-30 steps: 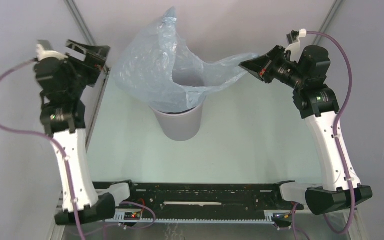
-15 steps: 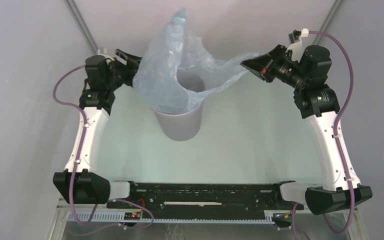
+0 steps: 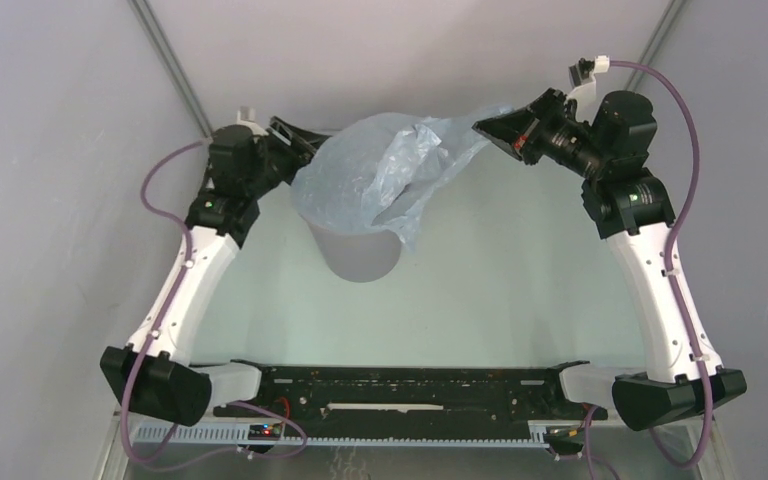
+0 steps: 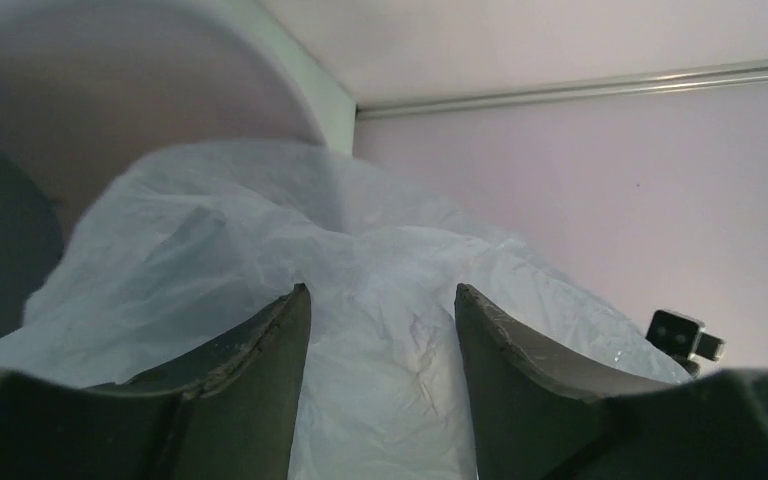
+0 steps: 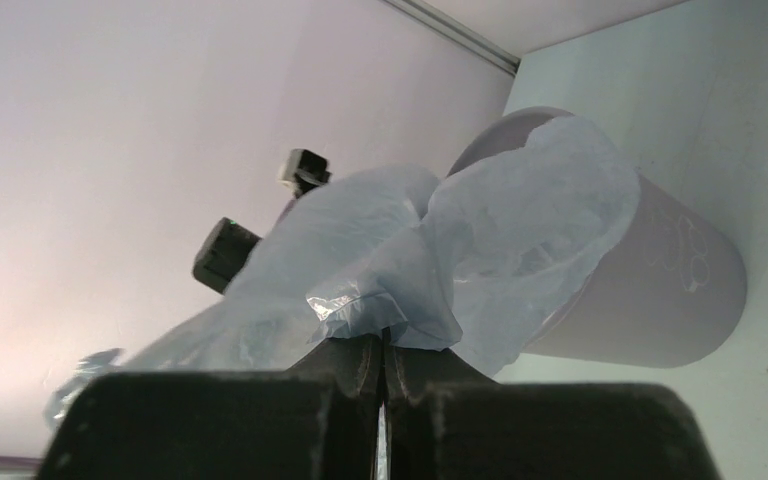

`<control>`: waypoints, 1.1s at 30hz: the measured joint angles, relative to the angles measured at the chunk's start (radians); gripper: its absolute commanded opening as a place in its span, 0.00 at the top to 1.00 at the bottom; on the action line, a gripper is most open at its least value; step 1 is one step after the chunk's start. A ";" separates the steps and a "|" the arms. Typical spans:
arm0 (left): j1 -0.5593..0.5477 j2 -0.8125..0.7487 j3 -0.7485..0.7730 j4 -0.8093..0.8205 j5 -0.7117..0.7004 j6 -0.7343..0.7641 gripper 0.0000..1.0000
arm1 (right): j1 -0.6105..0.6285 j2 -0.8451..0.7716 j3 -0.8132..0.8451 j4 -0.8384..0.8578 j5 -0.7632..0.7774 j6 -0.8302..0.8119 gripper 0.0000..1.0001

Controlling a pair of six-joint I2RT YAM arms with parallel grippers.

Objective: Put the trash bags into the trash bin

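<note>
The pale blue-grey trash bag point(image 3: 380, 175) lies bunched over the mouth of the grey trash bin point(image 3: 360, 255) at the back middle of the table, with one flap hanging down the bin's front right side. My right gripper point(image 3: 482, 124) is shut on a stretched corner of the bag point(image 5: 390, 310), held up and to the right of the bin point(image 5: 650, 290). My left gripper point(image 3: 310, 140) is open and presses against the bag's left side; bag plastic point(image 4: 380, 340) fills the gap between its fingers point(image 4: 260, 350).
The white table surface point(image 3: 500, 280) spreads around the bin. Grey enclosure walls point(image 3: 50, 150) stand close on both sides and behind. A black rail point(image 3: 400, 395) runs along the near edge between the arm bases.
My left arm has swung in from the far left to the bag and pushed it down. The bag, standing tall before, now sits low over the bin. The right gripper has barely moved.
</note>
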 measured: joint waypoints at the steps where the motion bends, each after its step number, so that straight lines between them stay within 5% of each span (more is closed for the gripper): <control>1: -0.014 -0.001 -0.022 0.010 0.005 -0.019 0.40 | 0.003 0.000 0.000 0.003 0.000 0.000 1.00; 7: -0.017 0.046 -0.159 0.075 0.012 -0.122 0.38 | 0.034 0.031 0.030 0.027 0.008 0.000 1.00; 11: 0.019 0.113 -0.145 0.135 0.027 -0.117 0.20 | 0.062 0.050 0.046 0.035 0.015 -0.001 1.00; 18: 0.026 0.208 0.176 -0.127 0.006 0.190 0.09 | 0.087 0.061 0.050 0.033 0.027 -0.009 1.00; 26: 0.050 0.131 0.256 -0.237 0.023 0.400 0.08 | 0.076 0.061 0.050 0.018 0.032 -0.024 1.00; 33: 0.227 0.114 0.261 -0.246 0.006 0.447 0.09 | 0.065 0.061 0.050 -0.001 0.025 -0.027 1.00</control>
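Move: The left gripper, open about halfway, is at the left flank of the heaped trash bag: the bag's middle is some 8 cm to its right, 2 cm back and 3 cm lower. The trash bin's middle is about 5 cm to its right, level fore and aft, some 24 cm below. From the right gripper, still shut on the bag's other edge, the bin is roughly 18 cm left, 4 cm ahead and 33 cm down. Bring the left gripper down about 8 cm with its fingers tipping lower, pressing the bag into the bin's mouth. Ease it forward, then raise it again while opening the fingers nearly wide and rolling its left side up some 20 degrees; finally swing it left, clear of bag and bin. Keep the right gripper pinched on the bag's edge, shifting it slightly left towards the bin. ##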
